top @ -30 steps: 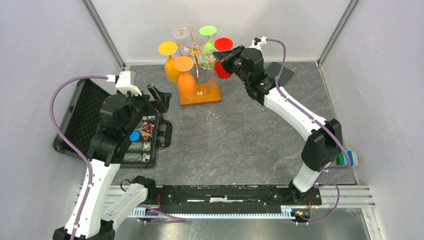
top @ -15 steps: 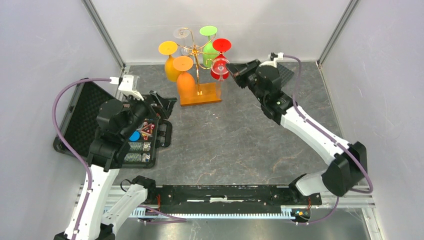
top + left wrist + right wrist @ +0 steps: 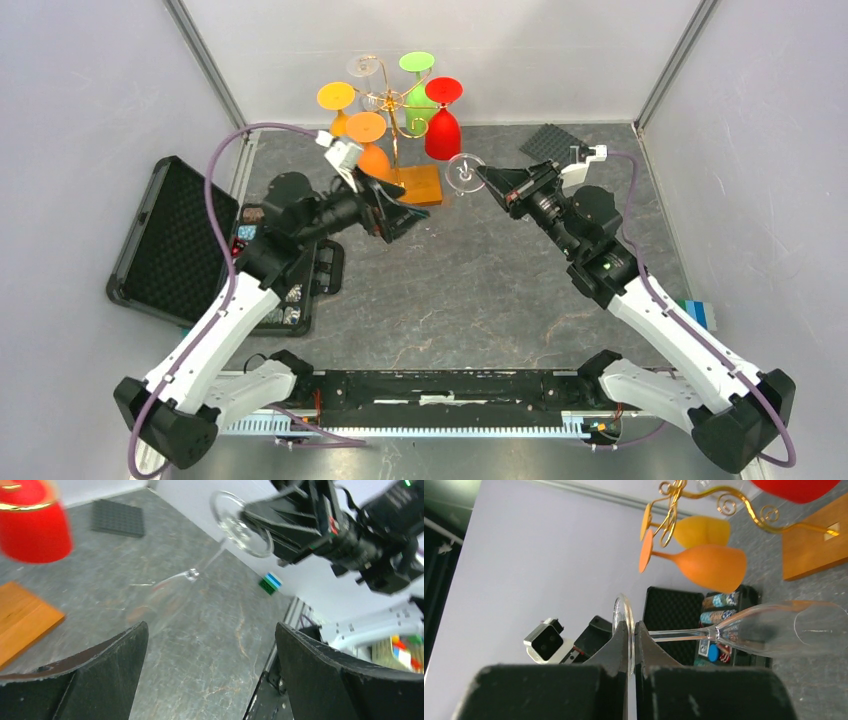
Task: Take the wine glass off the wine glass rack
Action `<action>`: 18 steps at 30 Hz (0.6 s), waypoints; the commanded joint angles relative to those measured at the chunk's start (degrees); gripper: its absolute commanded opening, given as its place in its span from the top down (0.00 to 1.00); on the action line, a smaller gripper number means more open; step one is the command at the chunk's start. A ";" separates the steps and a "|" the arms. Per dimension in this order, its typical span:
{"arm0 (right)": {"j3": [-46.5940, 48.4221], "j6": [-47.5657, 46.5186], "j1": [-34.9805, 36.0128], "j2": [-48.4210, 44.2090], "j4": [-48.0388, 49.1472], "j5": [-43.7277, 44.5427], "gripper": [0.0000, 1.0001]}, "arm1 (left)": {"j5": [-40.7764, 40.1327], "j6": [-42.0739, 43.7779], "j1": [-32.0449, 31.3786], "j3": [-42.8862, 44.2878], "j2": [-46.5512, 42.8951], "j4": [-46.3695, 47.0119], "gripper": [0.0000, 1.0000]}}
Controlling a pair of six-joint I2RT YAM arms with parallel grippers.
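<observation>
A clear wine glass (image 3: 463, 170) hangs in the air just right of the wine glass rack (image 3: 396, 103), free of its gold scrolled arms. My right gripper (image 3: 488, 179) is shut on the rim of the glass's round foot (image 3: 622, 611), and the stem and bowl (image 3: 784, 627) hang down. The rack's orange-brown wooden base (image 3: 815, 534) stands left of the glass. My left gripper (image 3: 402, 212) is open beside that base. In the left wrist view the glass (image 3: 239, 524) floats beyond my left gripper (image 3: 210, 628), which has nothing between its fingers.
Orange (image 3: 372, 152), yellow (image 3: 337, 100), green (image 3: 417, 65), red (image 3: 442, 125) and another clear glass (image 3: 362, 68) hang on the rack. An open black case (image 3: 170, 240) lies left. A dark baseplate (image 3: 553, 142) and small bricks (image 3: 700, 312) sit right.
My right arm has drawn the clear glass off the rack, rightward and toward the near side. My left arm has swung from over the black case to beside the rack's base.
</observation>
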 commanded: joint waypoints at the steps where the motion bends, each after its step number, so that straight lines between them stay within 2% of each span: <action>1: -0.07 2.87 0.21 -1.93 4.33 -6.84 1.00 | 5.95 15.21 -7.62 -0.74 2.32 12.57 0.00; 4: 0.90 3.04 0.22 -2.08 4.09 -9.71 1.00 | 6.16 23.29 -10.32 -2.97 4.43 19.16 0.00; 7: 1.23 3.30 0.21 -2.07 3.91 -10.98 1.00 | 6.87 27.35 -11.11 -2.02 7.78 21.67 0.01; 14: 1.54 3.35 0.26 -1.69 5.41 -12.60 1.00 | 4.17 28.57 -11.91 -1.57 12.16 26.17 0.16; 18: 1.47 3.45 0.21 -1.26 5.98 -13.27 1.00 | 2.78 29.55 -11.99 -3.16 12.54 29.36 0.32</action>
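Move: The clear wine glass hangs foot-up from the right fingers, its middle about 11 cm right, 4 cm ahead and 8 cm below the open left hand. From that left hand the red glass on the rack is about 25 cm ahead and 7 cm right, the orange one 16 cm ahead and 8 cm left. The left gripper it is being brought to lies some 13 cm left and 3 cm behind the right hand, about level in height. The clear glass, still pinched by the rim of its foot, is drawn about 3 cm back and 2 cm left by the right hand, which turns some 10 degrees counter-clockwise. To meet it, the left hand goes about 8 cm right, dipping back then forward again and sinking 2 cm, rolling nearly 30 degrees and bringing its partly closing fingers to the stem just under the foot. ##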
